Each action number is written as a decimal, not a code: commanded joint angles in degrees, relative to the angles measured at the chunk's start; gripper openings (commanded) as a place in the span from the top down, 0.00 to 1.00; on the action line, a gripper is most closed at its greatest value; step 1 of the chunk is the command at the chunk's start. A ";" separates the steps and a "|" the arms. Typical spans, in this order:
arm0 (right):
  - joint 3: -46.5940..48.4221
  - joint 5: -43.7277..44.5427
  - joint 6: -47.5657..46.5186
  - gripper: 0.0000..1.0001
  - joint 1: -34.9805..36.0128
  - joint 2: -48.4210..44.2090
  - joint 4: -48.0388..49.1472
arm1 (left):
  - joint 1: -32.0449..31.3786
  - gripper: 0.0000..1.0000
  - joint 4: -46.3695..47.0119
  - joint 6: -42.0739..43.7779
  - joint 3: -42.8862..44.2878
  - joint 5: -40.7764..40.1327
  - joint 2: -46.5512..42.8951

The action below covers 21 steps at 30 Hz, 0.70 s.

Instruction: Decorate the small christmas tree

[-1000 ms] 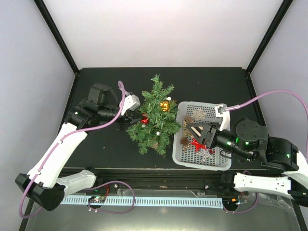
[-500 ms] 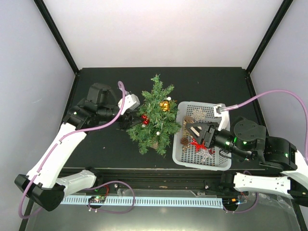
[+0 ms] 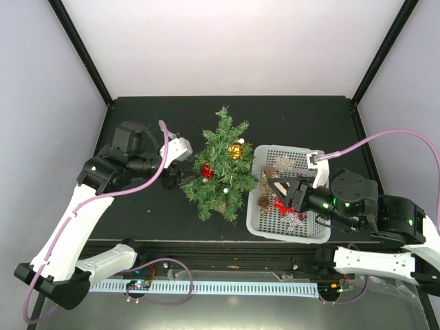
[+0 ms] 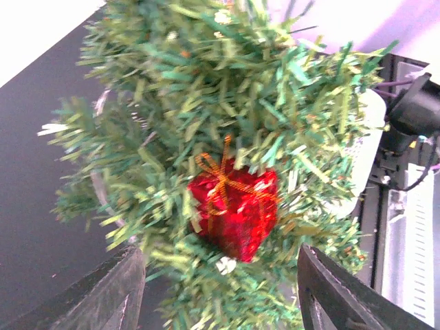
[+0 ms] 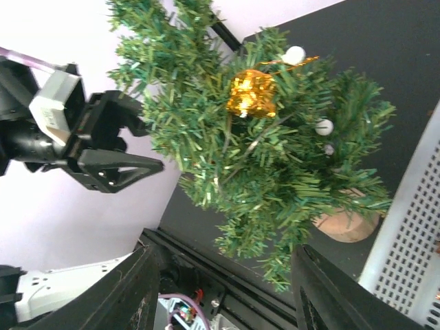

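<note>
The small christmas tree (image 3: pixel 223 165) stands upright on the black table left of the white basket (image 3: pixel 289 232). A red gift-box ornament (image 3: pixel 205 170) with gold ribbon hangs on its left side and also shows in the left wrist view (image 4: pixel 234 210). A gold ornament (image 3: pixel 235 150) hangs near the top and also shows in the right wrist view (image 5: pixel 251 92). My left gripper (image 3: pixel 173 177) is open and empty, just left of the tree. My right gripper (image 3: pixel 275 184) is open and empty, held over the basket and facing the tree (image 5: pixel 261 151). The tree's tan base (image 5: pixel 347 223) shows by the basket.
The basket holds a silver snowflake (image 3: pixel 284 163), a red star (image 3: pixel 282 205), a silver star (image 3: pixel 296 218) and pine cones (image 3: pixel 263 201). Black frame posts stand at the back corners. A rail runs along the near edge.
My left gripper has drawn back to the left, away from the tree, leaving the red gift-box ornament hanging on the branches. The right arm has barely moved.
</note>
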 commanded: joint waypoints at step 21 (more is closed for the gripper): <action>-20.69 -17.53 -8.86 0.43 -37.75 15.73 -9.30 | 29.32 0.36 -3.64 -6.91 -8.07 6.22 4.39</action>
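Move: From the open right hand, the red star in the basket lies about 6 cm ahead, 9 cm to the right and 36 cm below. At about that height, the white ornament is 12 cm ahead and 8 cm right, the pine cone 8 cm ahead and 3 cm right, and the silver star 2 cm ahead and 12 cm right. The left hand has the red star 2 cm ahead, 26 cm right and 31 cm below. Open right hand sinks some 23 cm towards the basket's red star, tipping down; left hand retreats leftward from tree. ##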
